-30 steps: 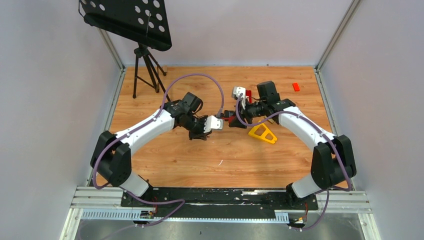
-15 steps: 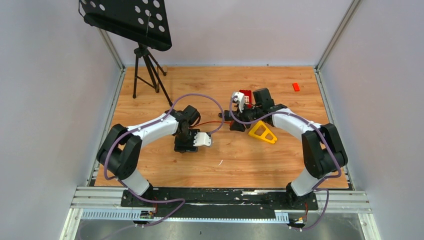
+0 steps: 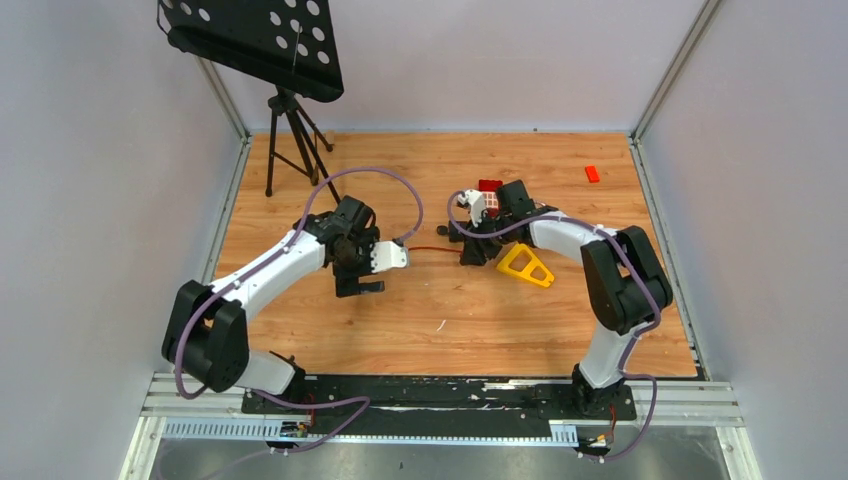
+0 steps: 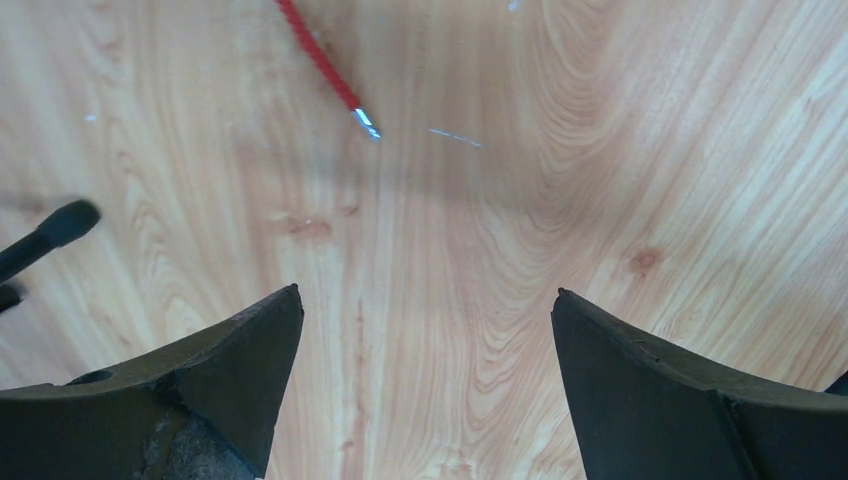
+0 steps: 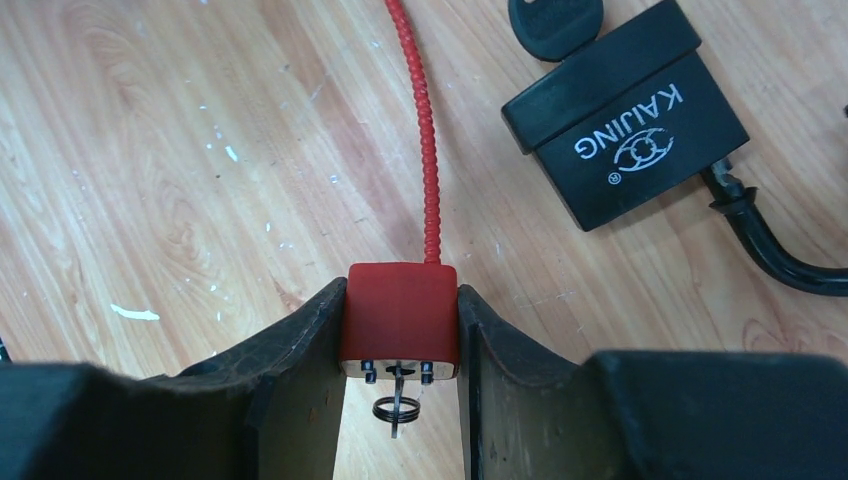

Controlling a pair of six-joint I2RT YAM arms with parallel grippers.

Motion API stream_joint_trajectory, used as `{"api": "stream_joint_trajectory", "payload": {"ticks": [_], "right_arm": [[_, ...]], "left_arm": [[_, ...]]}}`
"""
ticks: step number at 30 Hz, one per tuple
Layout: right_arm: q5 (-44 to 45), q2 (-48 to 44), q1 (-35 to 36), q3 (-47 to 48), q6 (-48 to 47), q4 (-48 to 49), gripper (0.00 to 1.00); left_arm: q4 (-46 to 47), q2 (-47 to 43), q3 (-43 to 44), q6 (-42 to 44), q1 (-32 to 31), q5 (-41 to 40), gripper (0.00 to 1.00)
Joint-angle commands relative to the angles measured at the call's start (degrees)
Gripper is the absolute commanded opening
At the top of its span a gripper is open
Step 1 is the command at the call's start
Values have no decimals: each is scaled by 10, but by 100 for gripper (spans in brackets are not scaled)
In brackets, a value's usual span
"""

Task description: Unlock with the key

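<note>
A red padlock [image 5: 400, 310] sits between the fingers of my right gripper [image 5: 400, 300], which is shut on its two sides. A small metal key with a wire ring [image 5: 397, 405] sticks out of the lock's underside. The lock's red cable [image 5: 425, 150] runs away over the wooden floor; in the top view it stretches left [image 3: 430, 250]. Its metal-tipped free end [image 4: 365, 122] lies on the wood ahead of my left gripper [image 4: 427, 292], which is open wide with nothing between its fingers. From above, the left gripper [image 3: 358, 285] is left of the right gripper [image 3: 470, 248].
A black KAIJING padlock [image 5: 625, 125] with a black key head [image 5: 555, 25] lies just right of the red cable. A yellow triangular piece [image 3: 525, 265] lies beside the right arm, a small red block [image 3: 592, 173] at the back right, a tripod stand [image 3: 290, 130] at the back left.
My left gripper has opened fully and drawn back to the left, away from the right gripper. The right gripper has kept its grip on the red padlock and moved down.
</note>
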Motion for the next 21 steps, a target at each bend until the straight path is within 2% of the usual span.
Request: {"api": "stream_joint_trajectory", "payload": {"ticks": [1,13,18,20,21], "right_arm": [[26,34,10,46,14,-55,28],[132,36,49,73,-16,-118,75],[150,-55,38,62,-38,-129,87],[150,-102,23,53,-36,-124,98],[153,-129,14,47,-34,-120,100]], "left_arm": [[35,-44,23,-61,4,16,100],[122,-121,11,-169,11,1,100],[189,-171,-26,-225,47,4,100],[216,-190,-39,-246,75,7,100],[233,-198,-48,-257,89,6,100]]}}
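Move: My right hand still holds the red lock body over its resting spot on the table, some 3 cm below and 1 cm nearer my base. From that hand, the black padlock lies about 7 cm ahead and 2 cm left, and the yellow triangle roughly 12 cm right, level with it. From my empty left hand, the red lock is about 22 cm right, 6 cm ahead and slightly lower. With my right hand I lower the red lock about 2 cm onto the table, easing slightly back, then spread my fingers almost fully to let go of it, and start rising and drifting right. My left hand, already empty and wide open, climbs about 9 cm and some 4 cm forward, tilting its fingers forward and to the right as it twists counter-clockwise. ##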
